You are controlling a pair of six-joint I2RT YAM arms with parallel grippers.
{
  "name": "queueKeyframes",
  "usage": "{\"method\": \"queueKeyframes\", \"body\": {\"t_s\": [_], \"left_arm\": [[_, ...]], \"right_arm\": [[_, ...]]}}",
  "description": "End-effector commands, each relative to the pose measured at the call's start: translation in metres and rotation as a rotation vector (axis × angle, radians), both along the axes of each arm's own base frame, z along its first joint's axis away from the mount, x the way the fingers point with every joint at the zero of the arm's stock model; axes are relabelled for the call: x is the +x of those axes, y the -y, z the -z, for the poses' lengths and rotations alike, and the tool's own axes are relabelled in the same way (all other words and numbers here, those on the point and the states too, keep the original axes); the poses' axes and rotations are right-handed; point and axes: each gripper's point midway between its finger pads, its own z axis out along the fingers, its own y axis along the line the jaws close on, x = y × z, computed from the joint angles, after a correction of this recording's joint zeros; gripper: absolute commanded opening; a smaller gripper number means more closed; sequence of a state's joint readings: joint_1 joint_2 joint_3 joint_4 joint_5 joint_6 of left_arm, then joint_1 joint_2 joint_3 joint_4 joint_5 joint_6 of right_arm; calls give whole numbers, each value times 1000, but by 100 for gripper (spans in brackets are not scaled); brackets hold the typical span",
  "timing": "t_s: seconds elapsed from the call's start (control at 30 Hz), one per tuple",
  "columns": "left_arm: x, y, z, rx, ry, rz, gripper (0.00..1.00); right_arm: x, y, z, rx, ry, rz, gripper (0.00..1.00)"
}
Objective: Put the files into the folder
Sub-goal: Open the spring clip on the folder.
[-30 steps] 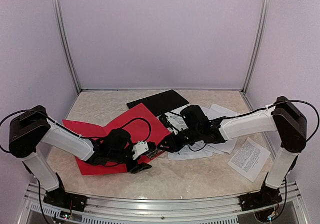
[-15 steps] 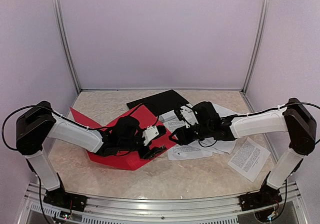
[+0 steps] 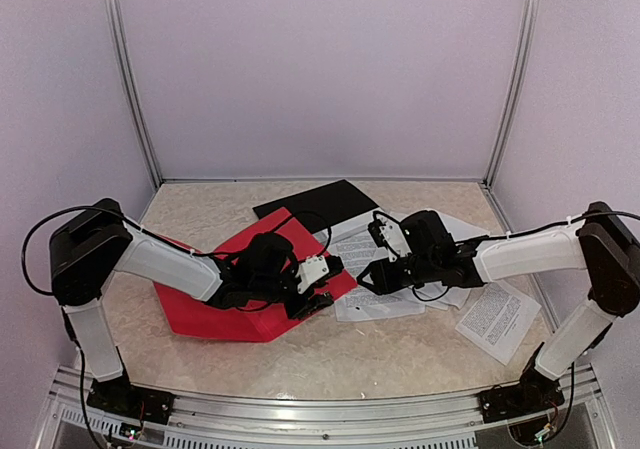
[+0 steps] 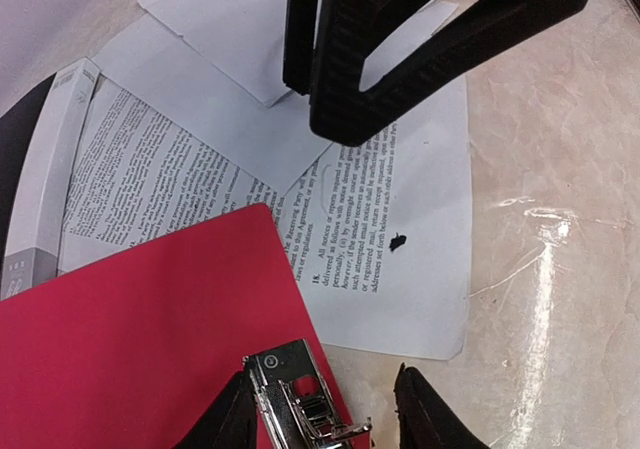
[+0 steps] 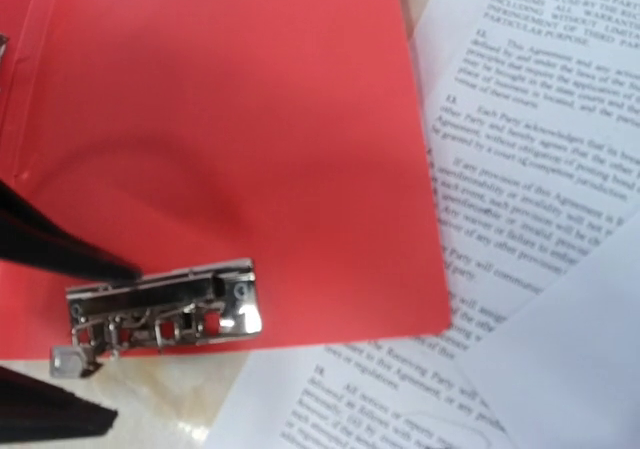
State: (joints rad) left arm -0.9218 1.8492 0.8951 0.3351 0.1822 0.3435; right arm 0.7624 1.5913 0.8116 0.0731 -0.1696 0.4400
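The red folder (image 3: 240,294) lies open at the left-centre, its metal clip (image 4: 300,394) at the near right edge. My left gripper (image 3: 322,299) (image 4: 322,394) straddles that clip; one finger (image 4: 222,424) touches it and the other stands apart, so it is open. The files (image 3: 400,294) (image 4: 400,229) are white sheets, printed and blank, spread to the folder's right and partly under its corner (image 5: 420,299). A smaller printed sheet (image 3: 497,319) lies apart at the right. My right gripper (image 3: 368,281) (image 4: 322,109) hangs over the sheets. Its fingers overlap in view.
A black folder (image 3: 315,201) lies behind the red one at the back. A white strip (image 4: 45,179) rests beside the printed sheets. Both arms reach to the middle, their grippers close together. Bare marble-patterned table (image 3: 420,359) shows at the front.
The left gripper moved right and the red folder shifted right with it, lying flatter than half a second ago. The right gripper drew back to the right.
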Motion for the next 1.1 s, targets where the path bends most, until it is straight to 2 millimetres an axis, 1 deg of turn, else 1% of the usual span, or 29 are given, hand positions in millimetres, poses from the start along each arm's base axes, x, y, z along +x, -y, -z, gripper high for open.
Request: {"method": "queueKeyframes", "body": {"t_s": [0.0,0.13,0.23,0.3,0.33,0.4,0.43,0.47,0.5,0.67,0.9,0.97,1.07], "left_arm": [[-3,8,5,7,-27,22,39],[-4,8,3,-2,-27,25,28],[-10,5,0,-10,-45,36,18],[-17,0,-1,-11,-61,44,15],[-20,-4,-5,-18,-64,43,14],[-27,-12,-9,-32,-76,33,13],[-31,-17,-10,-35,-86,24,13],[-32,-21,-16,-50,-88,12,13],[-34,-26,-17,-51,-93,-2,13],[-43,-49,-9,-38,-131,-72,14],[-47,-70,2,13,-154,-137,15],[-49,-78,8,44,-163,-158,15],[-52,-90,15,75,-175,-189,15]], "right_arm": [[2,6,2,0,-1,18,42],[2,5,7,-6,-12,14,40],[2,5,11,-15,-17,15,40],[2,6,12,-24,-16,16,40],[3,6,12,-30,-13,15,40],[5,6,14,-46,-10,11,39],[6,3,15,-50,-8,1,39],[7,1,17,-53,-9,-10,39],[9,-3,18,-53,-9,-21,39],[17,-26,25,-27,-21,-74,38],[23,-61,21,-14,-5,-161,38],[23,-69,22,-23,-3,-180,38],[23,-71,24,-30,-7,-187,38]]}}
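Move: The spring clip lies almost under the left hand: its middle is about 1 cm back, 1 cm to the left and 3 cm below, with the lever's tab between the open fingertips. Some 10 cm to this hand's right and 1 cm ahead lies the printed sheet; the black folder is about 24 cm straight ahead. From the right hand the clip is roughly 9 cm to the left, 4 cm back and 6 cm below. The clip's lever is what the left fingers close on, narrowing from half open to nearly shut; then the left hand draws left and back along the clip, about 8 cm, rising slightly midway and sinking again, fingers ending clear of the lever. The right hand, after waiting, sinks about 3 cm and swings some 7 cm left and forward over the red folder's right edge, rising slightly at the end, its opening unchanged. ##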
